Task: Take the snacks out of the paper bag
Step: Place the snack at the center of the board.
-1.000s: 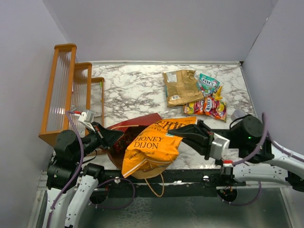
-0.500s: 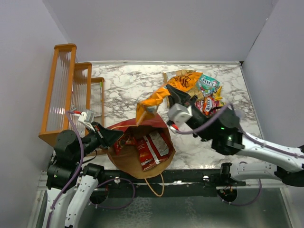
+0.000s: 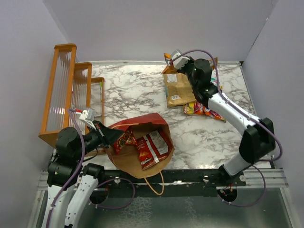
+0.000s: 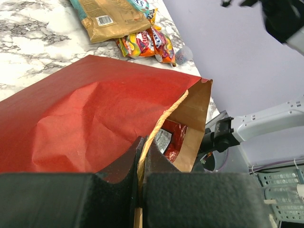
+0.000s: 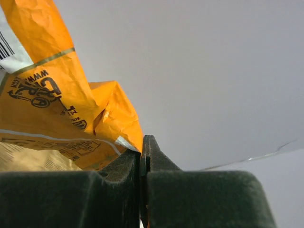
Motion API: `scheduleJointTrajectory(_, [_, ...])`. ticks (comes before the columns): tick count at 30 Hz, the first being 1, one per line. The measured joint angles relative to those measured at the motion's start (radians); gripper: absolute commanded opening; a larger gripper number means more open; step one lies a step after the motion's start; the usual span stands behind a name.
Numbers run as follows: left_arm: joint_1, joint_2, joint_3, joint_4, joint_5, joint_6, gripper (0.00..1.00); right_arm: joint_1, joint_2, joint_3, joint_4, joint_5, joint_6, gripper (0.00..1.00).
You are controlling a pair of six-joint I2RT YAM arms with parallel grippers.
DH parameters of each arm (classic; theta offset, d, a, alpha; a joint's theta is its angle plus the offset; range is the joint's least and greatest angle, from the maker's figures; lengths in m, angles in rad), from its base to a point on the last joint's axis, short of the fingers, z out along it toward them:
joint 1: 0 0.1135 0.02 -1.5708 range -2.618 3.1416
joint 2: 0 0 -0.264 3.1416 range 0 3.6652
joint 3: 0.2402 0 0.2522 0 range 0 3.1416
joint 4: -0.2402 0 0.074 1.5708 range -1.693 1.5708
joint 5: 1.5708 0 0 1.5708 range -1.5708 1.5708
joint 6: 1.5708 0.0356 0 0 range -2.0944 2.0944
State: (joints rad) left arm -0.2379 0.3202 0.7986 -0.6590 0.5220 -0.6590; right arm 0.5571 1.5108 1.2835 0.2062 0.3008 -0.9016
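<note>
The paper bag [image 3: 124, 161], dark red outside and kraft inside, lies open at the near left with red packets [image 3: 148, 148] inside. My left gripper [image 3: 103, 135] is shut on the bag's tan handle [image 4: 156, 130] at the rim. In the left wrist view the bag's red side [image 4: 90, 114] fills the middle left of the frame and a red packet [image 4: 175, 135] shows in its mouth. My right gripper [image 3: 175, 58] is at the far back wall, shut on an edge of the orange chip bag [image 5: 52, 99]. The arm hides most of this bag [image 3: 166, 69] in the top view.
A gold-brown snack bag [image 3: 179, 88] and red-yellow candy packs [image 3: 200, 109] lie on the marble table [image 3: 133, 90] at the back right, under my right arm. An orange wooden rack [image 3: 66, 90] stands along the left side. Walls close in the table.
My right arm has lifted the orange chip bag out of the paper bag and carried it to the far back of the table. The left gripper still holds the bag.
</note>
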Motion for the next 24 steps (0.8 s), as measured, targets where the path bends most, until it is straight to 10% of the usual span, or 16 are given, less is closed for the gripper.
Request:
scheduleJointTrajectory(14, [0.0,0.007,0.026,-0.008,0.0,0.015,0.0,-0.22,0.361,-0.004,0.013,-0.081,0.038,0.01])
scheduleJointTrajectory(24, [0.0,0.0,0.026,-0.008,0.0,0.014,0.0,-0.16,0.274,-0.324,0.025,-0.233,0.257,0.53])
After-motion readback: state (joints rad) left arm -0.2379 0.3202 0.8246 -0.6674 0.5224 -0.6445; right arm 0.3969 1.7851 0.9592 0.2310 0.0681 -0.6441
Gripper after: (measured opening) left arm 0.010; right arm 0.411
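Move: The right hand still pinches the orange snack bag high over the board. The gold package it is going onto has its middle about 7 cm ahead, in line sideways and some 33 cm below. At that same level, the red-yellow snack bags lie 4 cm back and 14 cm to the right, and the teal snack bag 10 cm ahead and 16 cm right. From the left hand the package is roughly 38 cm ahead, 31 cm right and 27 cm below. The right hand lowers the orange bag some 28 cm onto the gold package, forward-right then back, tipping down, opening. ##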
